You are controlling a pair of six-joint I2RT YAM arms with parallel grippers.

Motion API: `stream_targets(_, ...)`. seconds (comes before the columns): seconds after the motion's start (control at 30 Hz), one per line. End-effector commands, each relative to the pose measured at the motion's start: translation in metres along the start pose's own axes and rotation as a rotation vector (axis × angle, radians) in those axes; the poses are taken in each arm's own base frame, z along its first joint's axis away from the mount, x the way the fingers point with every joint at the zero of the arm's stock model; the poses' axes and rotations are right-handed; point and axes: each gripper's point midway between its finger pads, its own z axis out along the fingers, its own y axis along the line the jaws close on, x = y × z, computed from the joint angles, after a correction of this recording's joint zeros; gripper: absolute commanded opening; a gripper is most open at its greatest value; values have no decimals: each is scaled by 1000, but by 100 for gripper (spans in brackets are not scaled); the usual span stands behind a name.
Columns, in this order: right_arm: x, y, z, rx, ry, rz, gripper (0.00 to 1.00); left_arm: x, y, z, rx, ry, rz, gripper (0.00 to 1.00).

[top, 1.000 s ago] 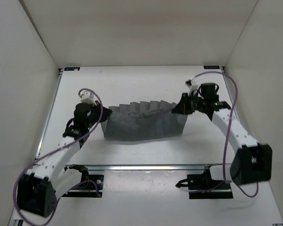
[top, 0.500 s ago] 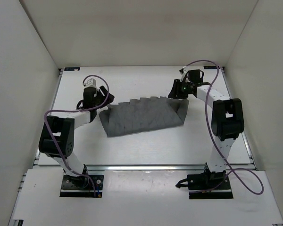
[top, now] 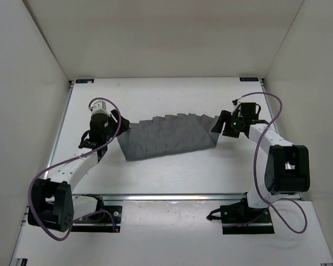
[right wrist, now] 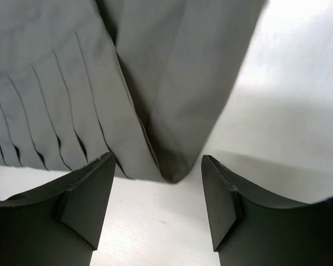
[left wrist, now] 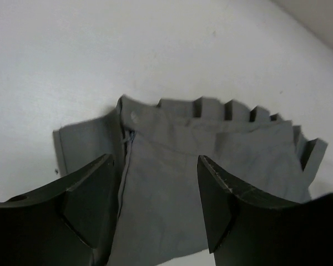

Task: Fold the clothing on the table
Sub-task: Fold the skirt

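The dark grey clothing (top: 166, 139) lies flat on the white table (top: 155, 180), folded into a wide band with a stepped, pleated far edge. My left gripper (top: 117, 125) hovers at its left end, open. In the left wrist view the fabric (left wrist: 238, 149) spreads out between and beyond the open left gripper (left wrist: 155, 160), untouched by the fingers. My right gripper (top: 217, 126) is at the cloth's right end, also open. In the right wrist view a corner of the cloth (right wrist: 172, 66) points into the gap of the right gripper (right wrist: 158, 160), free of both fingers.
White walls (top: 28, 83) enclose the table on three sides. Metal rails (top: 172, 195) run along the near edge, with both arm bases in front of them. Purple cables (top: 261, 160) loop off each arm. Bare tabletop (right wrist: 277, 138) surrounds the cloth.
Both grippers have opened and let go of the cloth's far corners. The arms have drawn back to its ends and the cloth now lies flat.
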Motion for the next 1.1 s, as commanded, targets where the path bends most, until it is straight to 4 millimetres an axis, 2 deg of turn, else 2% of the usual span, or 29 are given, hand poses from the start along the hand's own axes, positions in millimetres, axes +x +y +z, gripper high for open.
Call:
stream_targets(0.0,5,3,-4,-20,-20,10,60,58,35,-11,-95,182,-13,72)
stream_targets(0.13,28,-3,3,4,23,39,60,87,46,-22,-105,224,-46,73)
stream_targets(0.23,35,-1,6,-24,12,65,60,97,47,-24,-98,228,-75,71)
stream_targets(0.33,44,1,16,-34,44,87,60,111,52,-27,-106,252,-84,71)
stream_targets(0.43,48,5,26,-64,58,119,61,120,55,-28,-105,257,-108,70)
stream_targets(0.47,55,6,30,-71,84,127,61,119,55,-27,-107,247,-116,70)
stream_targets(0.53,54,10,35,-77,80,129,59,127,55,-26,-119,260,-103,65)
stream_targets(0.57,57,13,38,-83,95,127,54,131,56,-25,-133,269,-92,62)
stream_targets(0.6,54,15,39,-89,87,126,41,131,58,-24,-137,265,-91,56)
stream_targets(0.63,60,18,41,-100,105,124,28,134,59,-23,-139,276,-91,52)
stream_targets(0.67,55,21,40,-111,98,134,2,136,60,-21,-140,277,-94,43)
stream_targets(0.7,52,24,39,-119,87,117,0,135,60,-20,-143,273,-97,37)
stream_targets(0.77,45,35,33,-143,68,77,0,139,63,-20,-147,276,-103,4)
stream_targets(0.8,37,49,27,-167,39,28,0,138,63,-20,-147,270,-104,0)
stream_targets(0.9,17,98,9,-268,-27,-118,0,139,63,-20,-148,275,-90,0)
stream_targets(1.0,11,162,-5,-406,-32,-230,0,137,61,-21,-136,269,-102,0)
stream_targets(1.07,24,209,-8,-518,-2,-297,0,140,63,-23,-142,278,-99,0)
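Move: Below and behind the left hand, the skirt's near left corner lies about 8 cm back, 1 cm right and 13 cm down; the far left corner is some 17 cm farther out than that corner. From the right hand, the skirt's near right corner is about 4 cm back, 4 cm left and 7 cm down, with the far right corner roughly 14 cm beyond it. Sinking about 13 cm while drawing back some 8 cm, the left hand tips its fingers down about 20 degrees, shuts on the skirt's near left corner and stays there. The right hand comes down and slightly back, works left and pinches the near right corner, then lifts some 9 cm and sweeps left about as far towards the left hand, speeding up and turning counter-clockwise. ##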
